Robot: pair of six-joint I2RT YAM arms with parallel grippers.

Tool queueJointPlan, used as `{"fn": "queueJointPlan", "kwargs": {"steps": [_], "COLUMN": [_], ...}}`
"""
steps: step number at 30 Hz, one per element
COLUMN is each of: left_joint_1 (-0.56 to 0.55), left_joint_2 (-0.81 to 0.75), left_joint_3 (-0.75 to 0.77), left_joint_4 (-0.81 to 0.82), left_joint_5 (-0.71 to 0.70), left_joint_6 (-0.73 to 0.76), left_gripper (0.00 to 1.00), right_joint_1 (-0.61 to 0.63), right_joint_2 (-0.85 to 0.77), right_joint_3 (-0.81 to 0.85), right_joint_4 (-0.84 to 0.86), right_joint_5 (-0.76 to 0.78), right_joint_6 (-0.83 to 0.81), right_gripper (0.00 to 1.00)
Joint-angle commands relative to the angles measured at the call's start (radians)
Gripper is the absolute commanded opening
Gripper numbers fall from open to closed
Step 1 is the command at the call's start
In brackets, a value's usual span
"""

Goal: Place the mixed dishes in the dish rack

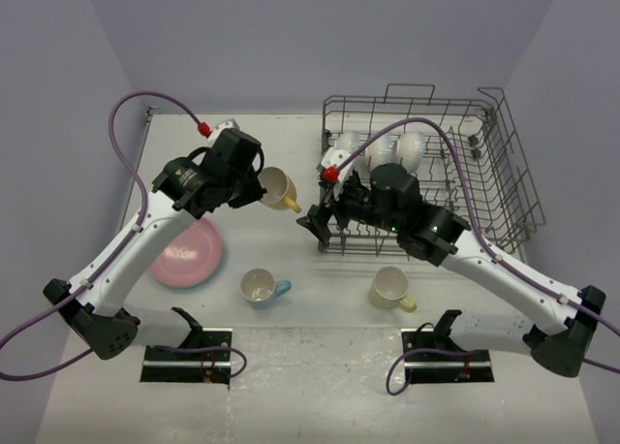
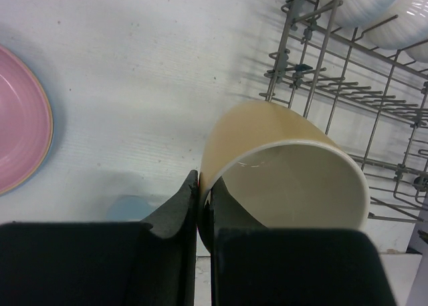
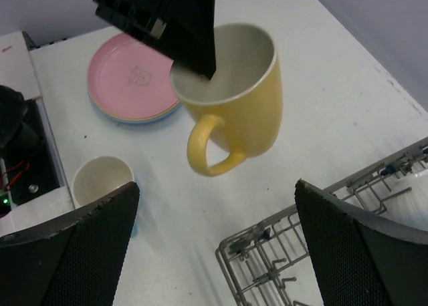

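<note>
My left gripper (image 1: 260,184) is shut on the rim of the yellow mug (image 1: 278,189) and holds it tilted in the air, left of the dish rack (image 1: 504,187). In the left wrist view one finger is inside the mug (image 2: 281,166) and one outside. My right gripper (image 1: 312,221) is open and empty over the rack's near-left corner (image 3: 294,252), facing the yellow mug (image 3: 234,99). Three white bowls (image 1: 383,149) stand in the rack's far-left part. The pink plate (image 1: 186,253) tops a stack with yellowish and blue rims showing (image 3: 134,79).
A light blue mug (image 1: 260,287) stands upright on the table between the arms, also in the right wrist view (image 3: 100,182). A pale yellow-green mug (image 1: 390,285) stands near the rack's front edge. Grey walls close in the table at the back and both sides.
</note>
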Motion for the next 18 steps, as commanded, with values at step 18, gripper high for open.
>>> {"fn": "queueJointPlan", "kwargs": {"steps": [18], "left_joint_1": [0.009], "left_joint_2": [-0.052], "left_joint_3": [0.010], "left_joint_4": [0.050], "left_joint_5": [0.008], "left_joint_6": [-0.113], "left_gripper": [0.00], "right_joint_1": [0.069], "right_joint_2": [0.252], "right_joint_3": [0.183], "right_joint_4": [-0.019], "right_joint_5": [0.187], "right_joint_6": [0.005], "right_gripper": [0.66]}}
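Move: The yellow mug, already pinched at its rim by the left hand, has its middle about 7 cm left, 5 cm ahead and 3 cm below the right hand; from the left hand it is 4 cm right, 1 cm ahead and 3 cm down. From the right hand, the blue mug stands about 12 cm left and 8 cm back, and the rack's near left corner 2 cm right and 1 cm ahead, both some 27 cm lower. Right hand reaches 5 cm left and forward, sinking 4, starting to close on the yellow mug left holds. ##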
